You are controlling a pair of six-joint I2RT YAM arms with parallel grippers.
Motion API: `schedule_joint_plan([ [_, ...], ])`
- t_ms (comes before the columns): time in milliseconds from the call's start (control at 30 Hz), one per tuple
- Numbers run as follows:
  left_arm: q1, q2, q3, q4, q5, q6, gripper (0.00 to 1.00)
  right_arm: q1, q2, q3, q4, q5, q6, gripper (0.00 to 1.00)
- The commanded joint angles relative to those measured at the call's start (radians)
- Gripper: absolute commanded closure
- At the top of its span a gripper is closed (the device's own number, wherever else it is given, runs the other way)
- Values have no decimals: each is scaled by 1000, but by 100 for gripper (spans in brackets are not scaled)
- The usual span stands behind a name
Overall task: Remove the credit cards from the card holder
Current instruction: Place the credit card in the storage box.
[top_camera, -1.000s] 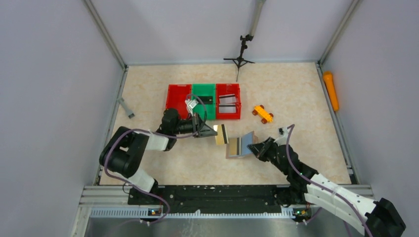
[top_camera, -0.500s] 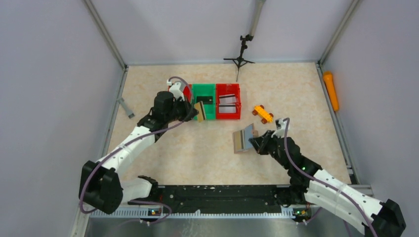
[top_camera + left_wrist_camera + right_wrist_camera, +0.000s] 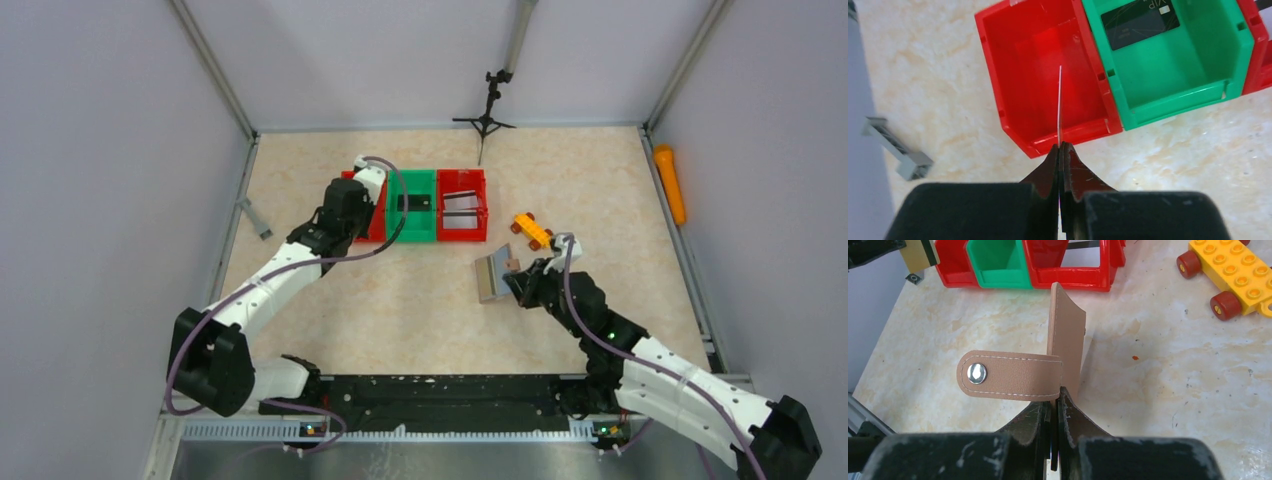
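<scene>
My left gripper (image 3: 1059,146) is shut on a thin credit card (image 3: 1059,107), seen edge-on and held upright over the left red bin (image 3: 1013,100). From the right wrist that card (image 3: 918,255) looks tan with a dark stripe. A black card (image 3: 1140,22) lies in the green bin (image 3: 1173,97). In the right red bin (image 3: 484,210) lie light cards with dark stripes (image 3: 460,205). My right gripper (image 3: 1057,392) is shut on the edge of the tan card holder (image 3: 1066,340), which stands upright off the table with its snap strap (image 3: 977,373) hanging left. From above, the holder (image 3: 492,277) shows grey inner panels.
A yellow toy car (image 3: 532,230) with red wheels sits just behind the card holder. Against the right wall lies an orange cylinder (image 3: 670,183). A small black tripod (image 3: 487,115) stands at the back, and a grey bracket (image 3: 255,218) lies by the left wall.
The left arm carried the tan card from beside the card holder back and left to above the left red bin. The right gripper moved the holder slightly back and up.
</scene>
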Motion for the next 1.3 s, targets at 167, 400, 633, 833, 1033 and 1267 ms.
schedule_joint_plan([
  [167,-8,-24,-70,309,88,567,100,-5,138,9,180,-91,19,100],
  [400,13,121,-2,319,14,769,100,-5,170,24,173,-111,21,100],
  [633,29,237,48,337,-6,915,100,-5,136,42,115,-100,4,100],
  [833,50,315,69,370,21,955,100,-5,141,54,106,-97,-2,100],
  [1033,74,398,107,349,11,974,100,-5,144,55,100,-94,5,100],
  [1267,76,388,144,266,69,904,54,-5,134,48,90,-95,31,100],
])
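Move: Over the near edge of the storage box, the left hand holds the yellow credit card; the middle of the left red compartment lies about 10 cm ahead, 2 cm to its left and some 13 cm below. At much the same depth and level, the green compartment is about 11 cm to this hand's right and 10 cm ahead, and the right red one about 23 cm right and 10 cm ahead. From the right hand, the left red compartment is some 23 cm ahead, 35 cm left and 11 cm below. Reaching forward about 10 cm over the left red compartment, the left hand first lifts slightly, then sinks to some 6 cm below its start. It rolls about 50 degrees around the line of its fingers, left side rising, then begins opening them on the card at the very end. The right hand keeps its pinch on the card holder, easing a little down and left, then holding. ##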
